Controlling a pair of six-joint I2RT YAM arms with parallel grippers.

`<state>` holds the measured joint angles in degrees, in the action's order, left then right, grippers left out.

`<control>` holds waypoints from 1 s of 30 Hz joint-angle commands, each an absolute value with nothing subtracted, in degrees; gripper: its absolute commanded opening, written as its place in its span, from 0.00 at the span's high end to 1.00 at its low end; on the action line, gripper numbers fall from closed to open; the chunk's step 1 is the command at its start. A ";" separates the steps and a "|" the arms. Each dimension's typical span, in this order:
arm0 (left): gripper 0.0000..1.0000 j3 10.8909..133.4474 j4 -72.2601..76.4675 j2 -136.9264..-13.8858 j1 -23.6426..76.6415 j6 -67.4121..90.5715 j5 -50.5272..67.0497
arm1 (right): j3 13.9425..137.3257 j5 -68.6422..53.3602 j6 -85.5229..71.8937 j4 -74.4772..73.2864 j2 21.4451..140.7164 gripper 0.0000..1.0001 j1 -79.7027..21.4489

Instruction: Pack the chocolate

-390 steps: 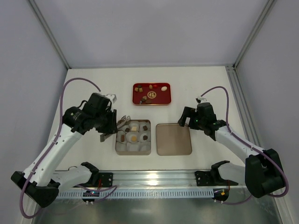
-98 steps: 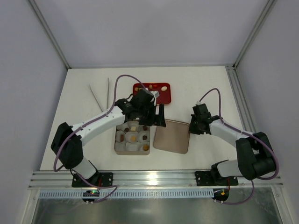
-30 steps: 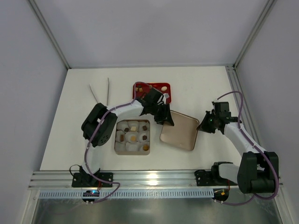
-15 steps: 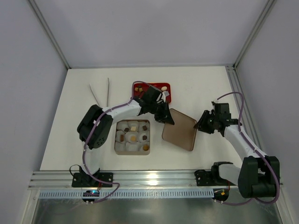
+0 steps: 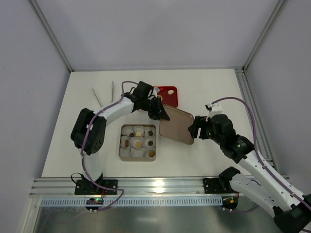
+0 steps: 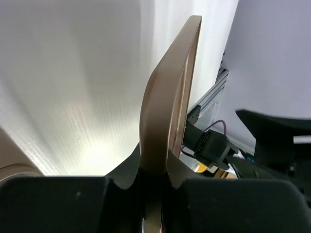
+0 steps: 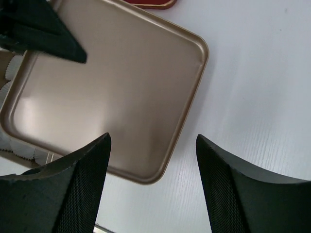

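Several pieces of chocolate (image 5: pixel 138 142), dark, tan and cream, sit in white paper cups inside the square tin (image 5: pixel 121 151) at the middle of the table. The flat gold lid (image 5: pixel 176 125) hangs tilted just right of the tin. My left gripper (image 5: pixel 159 110) is shut on its far-left corner. In the left wrist view the lid (image 6: pixel 167 97) runs edge-on out of the left gripper (image 6: pixel 155 170). My right gripper (image 5: pixel 196 127) stands open just off the lid's right edge. In the right wrist view the right gripper (image 7: pixel 153 170) hovers over the lid (image 7: pixel 112 92) with nothing between its fingers.
A red tray (image 5: pixel 170 96) lies behind the lid, partly hidden by the left arm; its edge (image 7: pixel 150 4) shows in the right wrist view. A pair of metal tongs (image 5: pixel 104 94) lies at the far left. The aluminium rail (image 5: pixel 155 187) runs along the near edge.
My right gripper has partly closed and risen. My left gripper has shut on the lid and carried it left and farther back.
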<state>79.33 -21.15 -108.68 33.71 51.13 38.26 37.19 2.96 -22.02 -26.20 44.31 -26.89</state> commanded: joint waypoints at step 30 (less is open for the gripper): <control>1.00 80.95 -29.62 -101.95 27.95 57.04 49.48 | 56.43 58.44 2.19 -29.45 73.12 0.30 -77.87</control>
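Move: The lid hangs from the left fingers by its left side, its middle about 7 cm to the right hand's left, 3 cm ahead and some 4 cm below. The chocolate box stands on the table about 13 cm left and 12 cm back of the left hand, 9 cm below; from the right hand it is roughly 26 cm left, 5 cm back and 11 cm lower. The red tray is about 9 cm ahead of the left hand, 3 cm left and 9 cm below. The lid stays pinched in the left hand, which shifts it about 3 cm left towards the chocolate box, then lifts it as much, tipping its near edge up some 10 degrees. The open, empty right hand sweeps about 12 cm left and draws back 4–5 cm, rising early, then partly sinking, along the lid's near side, rolling over 50 degrees so its left side drops. ##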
